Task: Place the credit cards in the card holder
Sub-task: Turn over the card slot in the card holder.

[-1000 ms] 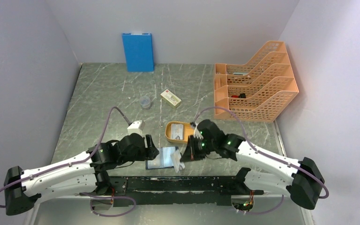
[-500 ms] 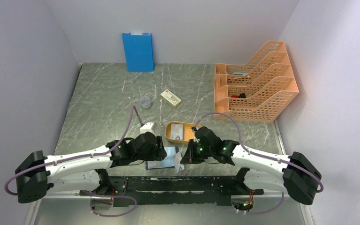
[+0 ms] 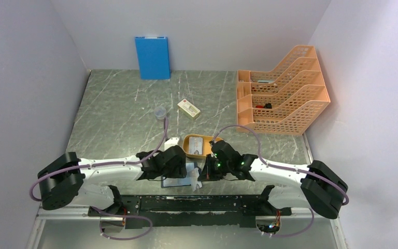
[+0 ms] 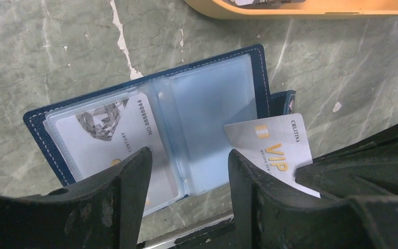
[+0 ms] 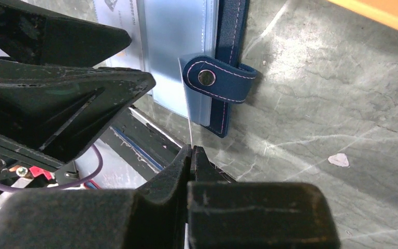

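Observation:
The card holder (image 4: 207,104) lies open and flat near the table's front edge (image 3: 179,181), snap tab (image 5: 217,78) out to its right. One of the credit cards (image 4: 109,129) sits in its left clear sleeve. My right gripper (image 5: 192,149) is shut on a second, silver VIP card (image 4: 274,145), seen edge-on in the right wrist view, whose corner touches the right sleeve. My left gripper (image 4: 189,155) hovers open over the holder's near edge, holding nothing. Another card (image 3: 197,144) lies in the orange oval tray (image 3: 186,148).
Behind the holder stand a cream box with a red mark (image 3: 188,109) and a small clear cup (image 3: 160,112). A blue upright folder (image 3: 152,57) leans on the back wall. An orange mesh file rack (image 3: 282,96) fills the right side.
My left arm has reached right and forward until its gripper hangs over the card holder, jaws a little narrower. My right gripper has come down with the card.

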`<action>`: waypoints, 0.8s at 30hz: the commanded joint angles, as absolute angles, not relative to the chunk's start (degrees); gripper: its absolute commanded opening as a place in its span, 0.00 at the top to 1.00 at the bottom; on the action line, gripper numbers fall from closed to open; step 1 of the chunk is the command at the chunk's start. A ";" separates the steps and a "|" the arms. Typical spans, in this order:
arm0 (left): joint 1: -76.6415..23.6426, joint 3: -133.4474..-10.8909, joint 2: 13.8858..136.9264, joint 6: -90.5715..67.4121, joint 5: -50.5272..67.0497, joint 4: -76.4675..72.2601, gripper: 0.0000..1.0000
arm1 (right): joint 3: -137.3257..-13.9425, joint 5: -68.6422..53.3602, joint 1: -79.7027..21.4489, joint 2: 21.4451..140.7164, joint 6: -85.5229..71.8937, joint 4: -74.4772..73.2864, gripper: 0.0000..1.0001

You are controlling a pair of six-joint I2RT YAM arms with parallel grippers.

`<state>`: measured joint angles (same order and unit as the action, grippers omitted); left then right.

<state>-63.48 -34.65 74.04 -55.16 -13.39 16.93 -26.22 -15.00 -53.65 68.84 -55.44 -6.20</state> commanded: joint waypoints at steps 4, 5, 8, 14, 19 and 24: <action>-63.96 -38.17 78.23 -53.92 -13.76 16.00 0.42 | -25.46 -14.45 -54.12 68.71 -55.10 -5.38 1.00; -63.95 -38.33 78.74 -53.88 -13.79 16.14 0.44 | -25.42 -14.31 -54.15 68.39 -55.03 -5.74 1.00; -64.03 -38.66 80.22 -53.84 -14.57 16.81 0.47 | -25.47 -13.77 -54.18 66.65 -54.77 -7.42 1.00; -64.16 -38.18 81.81 -54.35 -17.28 19.23 0.59 | -26.51 -12.15 -54.23 61.36 -54.14 -12.88 1.00; -64.17 -37.30 82.96 -54.79 -18.09 19.77 0.74 | -27.43 -10.70 -54.19 57.06 -53.64 -17.38 1.00; -64.22 -36.54 83.17 -55.23 -18.10 19.86 0.86 | -28.36 -10.15 -54.18 55.99 -53.11 -19.22 1.00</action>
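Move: The empty clear slot page on the card holder's right side lies just under the left hand, its middle about 3 cm to the right, 1 cm ahead and 3 cm below. The filled page is some 4 cm to that hand's left, level with it; the orange tray is about 11 cm ahead and 9 cm right. From the right hand, still holding the VIP card, the empty page lies roughly 6 cm left, 3 cm ahead and 4 cm below. The left fingers close from over half open to nearly shut on the clear page beside the spine, seeming to pinch the film, as that hand sinks about 2 cm and creeps 1 cm forward. After a brief pause the right hand draws the card up and to the right, clear of the page's outer edge, about 3 cm in all, its grip kept. ##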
